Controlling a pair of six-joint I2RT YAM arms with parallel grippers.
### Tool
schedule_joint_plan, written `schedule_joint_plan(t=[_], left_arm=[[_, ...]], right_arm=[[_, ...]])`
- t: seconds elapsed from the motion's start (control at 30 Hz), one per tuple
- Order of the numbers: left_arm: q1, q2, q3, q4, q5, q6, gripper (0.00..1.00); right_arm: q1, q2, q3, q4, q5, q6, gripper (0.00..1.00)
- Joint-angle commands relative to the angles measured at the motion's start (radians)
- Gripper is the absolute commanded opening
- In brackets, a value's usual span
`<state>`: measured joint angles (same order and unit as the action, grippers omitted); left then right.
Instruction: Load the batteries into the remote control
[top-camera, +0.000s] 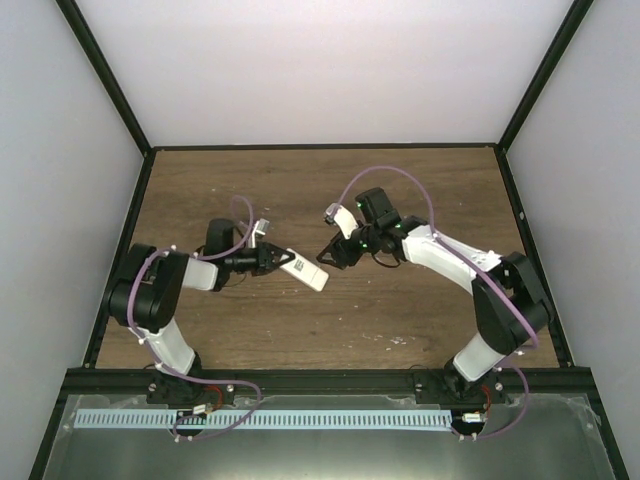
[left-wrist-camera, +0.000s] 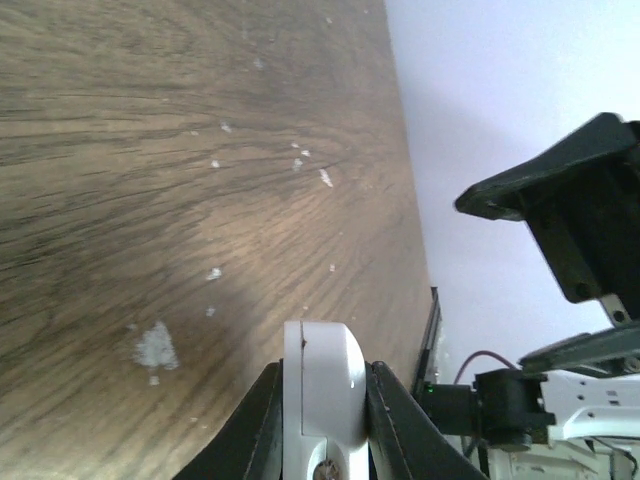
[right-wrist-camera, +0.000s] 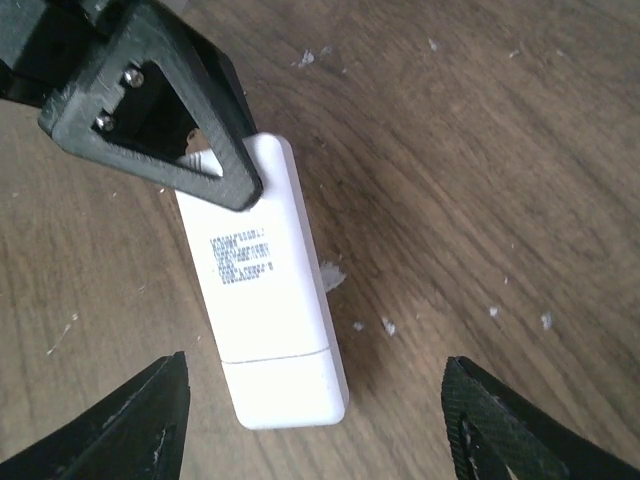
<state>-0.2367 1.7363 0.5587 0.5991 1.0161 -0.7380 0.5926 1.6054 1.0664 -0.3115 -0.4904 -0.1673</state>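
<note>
The remote control is a white handset held above the wooden table, label side up in the right wrist view, with a seam across its near end. My left gripper is shut on one end of it; its black fingers press both sides of the remote. That gripper points toward the right arm. My right gripper hovers at the remote's free end, open, its fingertips wide on either side and touching nothing. The batteries are out of view.
Pale crumbs and specks lie scattered on the brown wooden table. Black frame rails and white walls close in the table on three sides. The left gripper's finger crosses the top left of the right wrist view.
</note>
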Motion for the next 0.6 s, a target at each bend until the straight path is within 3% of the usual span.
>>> schedule_joint_plan(t=[0.0, 0.4, 0.57], left_arm=[[-0.007, -0.075, 0.021, 0.055, 0.095, -0.055, 0.00], [-0.014, -0.349, 0.052, -0.242, 0.226, -0.010, 0.00], [-0.013, -0.421, 0.050, -0.362, 0.247, 0.022, 0.00]], right_arm=[[-0.032, -0.043, 0.050, -0.139, -0.118, -0.009, 0.65], [-0.037, -0.076, 0.180, -0.340, -0.267, 0.019, 0.65], [-0.037, -0.106, 0.155, -0.368, -0.348, 0.014, 0.66]])
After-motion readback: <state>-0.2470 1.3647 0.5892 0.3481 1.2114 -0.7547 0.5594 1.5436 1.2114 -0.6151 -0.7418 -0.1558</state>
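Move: The left hand already holds the remote control by one end. Its middle lies about 4 cm to the right of this hand, some 2 cm back and 2 cm lower. From the open, empty right hand, the remote's middle is roughly 4 cm left, 2 cm back and 7 cm below. Nothing else stands near. The left hand lifts the pinched remote 11 cm, easing 5 cm back; the open right rises 6 cm, back 4. ##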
